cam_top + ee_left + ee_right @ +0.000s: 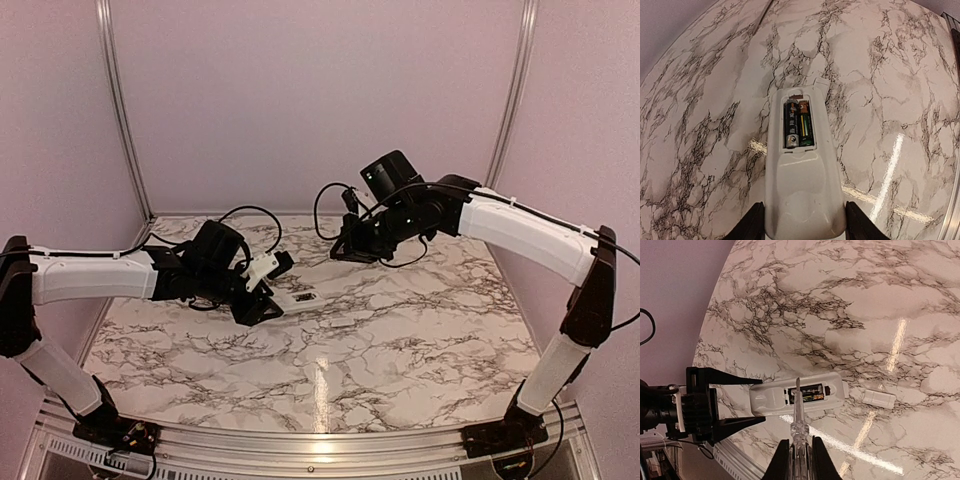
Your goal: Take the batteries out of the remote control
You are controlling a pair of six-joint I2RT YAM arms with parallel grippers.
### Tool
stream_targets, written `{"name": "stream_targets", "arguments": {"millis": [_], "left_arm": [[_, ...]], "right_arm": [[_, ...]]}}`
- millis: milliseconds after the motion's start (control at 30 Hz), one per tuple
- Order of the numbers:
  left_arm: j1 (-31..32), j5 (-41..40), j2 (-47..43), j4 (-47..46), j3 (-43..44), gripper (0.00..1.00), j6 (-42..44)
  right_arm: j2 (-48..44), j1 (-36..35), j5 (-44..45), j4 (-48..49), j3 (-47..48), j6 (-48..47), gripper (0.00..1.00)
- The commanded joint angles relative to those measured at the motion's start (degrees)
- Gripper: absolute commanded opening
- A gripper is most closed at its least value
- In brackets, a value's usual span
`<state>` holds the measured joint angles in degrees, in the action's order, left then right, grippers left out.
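Note:
The white remote control [802, 190] lies back-up, its near end between the fingers of my left gripper [805, 225], which is shut on its sides. The compartment is uncovered and two dark batteries [798, 125] sit side by side in it. My right gripper [801, 460] is shut on a clear pointed tool [798, 420]. It hangs above the remote control [770, 397], and the tool's tip lines up with the batteries [812, 391]. From above, the left gripper [268, 300] holds the remote control [300, 298] low over the table, and the right gripper [345, 250] hovers behind it.
A small flat white plate [879, 398] lies on the marble table [865, 300] just past the remote's far end. Pink walls with aluminium posts [120, 110] close in the back and sides. A metal rail [320, 450] runs along the near edge.

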<state>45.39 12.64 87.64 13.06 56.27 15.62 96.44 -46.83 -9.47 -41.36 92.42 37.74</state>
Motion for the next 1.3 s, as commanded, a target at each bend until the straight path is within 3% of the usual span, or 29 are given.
{"name": "stream_targets", "arguments": {"millis": [0, 1267], "left_arm": [[0.1, 0.4, -1.8, -2.8, -0.7, 0.09, -1.4], [0.1, 0.7, -3.1, -3.7, -0.2, 0.08, -1.2]], "right_arm": [[0.2, -0.5, -1.1, -4.3, -2.1, 1.1, 0.00], [4.2, -0.5, -3.0, -3.7, 0.9, 0.5, 0.00]]}}
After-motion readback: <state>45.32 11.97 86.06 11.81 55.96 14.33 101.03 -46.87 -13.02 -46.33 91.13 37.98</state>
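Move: The right hand, gripping the clear screwdriver, goes for the batteries, which lie about 7 cm to its left, 1 cm ahead and some 14 cm below. The middle of the remote is roughly 9 cm left of that hand, level with it and 13 cm down; the battery cover lies on the table 1 cm to its right, about 24 cm below. From the left hand, the batteries are about 6 cm right, 2 cm ahead and 3 cm lower. Downward first, with a short pull back of about 2 cm, the right hand brings the screwdriver tip towards the battery bay, sinking some 6 cm in all while the fingers tip about 10 degrees steeper. The tip ends close by the bay's near corner at the remote's free end; contact can't be made out. The left hand keeps its grip and raises the remote about 1 cm. ##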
